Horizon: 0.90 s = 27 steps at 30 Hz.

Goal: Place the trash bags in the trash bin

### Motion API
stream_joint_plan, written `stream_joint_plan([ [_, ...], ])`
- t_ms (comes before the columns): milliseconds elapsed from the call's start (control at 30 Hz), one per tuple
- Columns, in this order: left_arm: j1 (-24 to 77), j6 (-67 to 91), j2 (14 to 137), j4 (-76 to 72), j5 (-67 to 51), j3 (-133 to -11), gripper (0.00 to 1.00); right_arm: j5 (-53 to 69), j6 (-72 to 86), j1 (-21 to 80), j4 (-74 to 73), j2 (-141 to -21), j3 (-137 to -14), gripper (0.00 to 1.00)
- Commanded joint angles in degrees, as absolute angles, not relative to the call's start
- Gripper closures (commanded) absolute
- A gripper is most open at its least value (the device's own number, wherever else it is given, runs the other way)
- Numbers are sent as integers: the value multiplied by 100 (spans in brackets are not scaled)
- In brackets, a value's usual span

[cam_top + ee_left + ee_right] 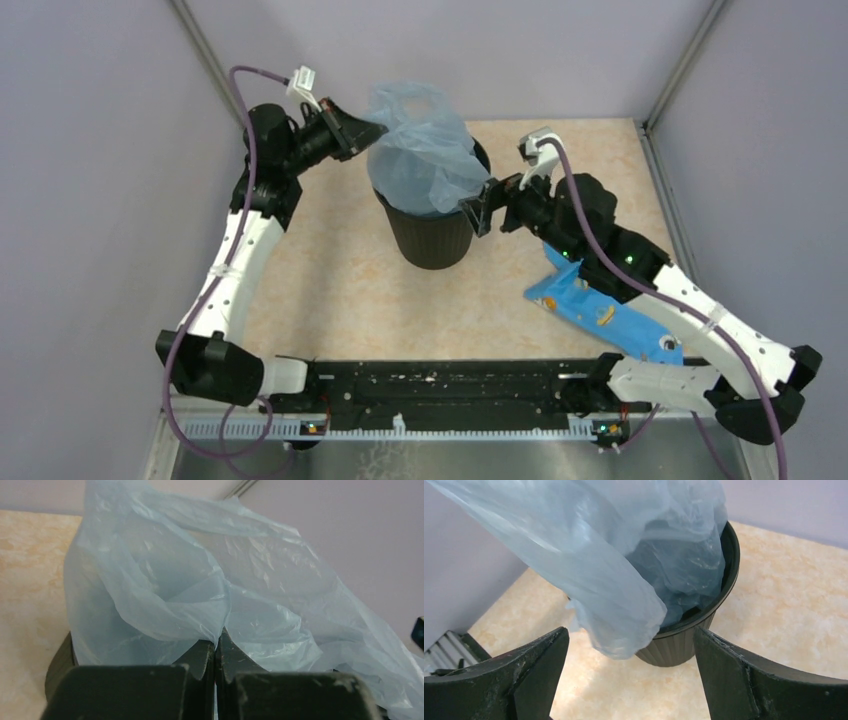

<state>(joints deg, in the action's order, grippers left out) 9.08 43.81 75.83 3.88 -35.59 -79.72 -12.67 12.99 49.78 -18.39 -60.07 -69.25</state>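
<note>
The pale grey-blue trash bag (425,150) billows up out of the round black trash bin (432,235) in the middle of the table, its lower part inside the bin. My left gripper (375,128) is shut on a fold of the bag (165,595) at its upper left, above the bin's rim. My right gripper (478,212) is open and empty beside the bin's right rim. In the right wrist view the bag (624,555) hangs over the bin's near rim (704,615), between and beyond my fingers (539,665).
A blue printed packet (590,310) lies on the table under my right arm. Grey walls close in the table at the back and both sides. Marbled beige tabletop (330,290) lies in front of the bin.
</note>
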Motion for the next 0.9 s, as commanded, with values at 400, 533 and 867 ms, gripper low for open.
stream_joint_plan([
  [400, 2248, 3957, 7458, 560, -2162, -6694, 100, -1233, 1089, 5045, -2418, -6509, -8641, 7],
  [533, 2482, 3871, 7641, 587, -2007, -6667, 100, -1335, 977, 5045, -2492, -6737, -8955, 7],
  [867, 2558, 3540, 7536, 1240, -1784, -7587, 100, -1630, 658, 5078, -2706, -7269, -9984, 7],
])
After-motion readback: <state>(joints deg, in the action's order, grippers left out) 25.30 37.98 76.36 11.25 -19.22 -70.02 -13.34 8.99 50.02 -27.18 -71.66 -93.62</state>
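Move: From the left hand, which grips the trash bag, the bin's middle lies about 9 cm right, 2 cm ahead and 27 cm below. The bag's bulk sits over the bin, some 9 cm right and 8 cm below. From the open right hand, the bag's bulk is about 13 cm ahead, 12 cm left and 4 cm lower; the bin is 14 cm ahead, 12 cm left and 22 cm lower. Left keeps its pinch, carrying the bag down 11 cm and right 7 towards the bin; open right rises 9. ##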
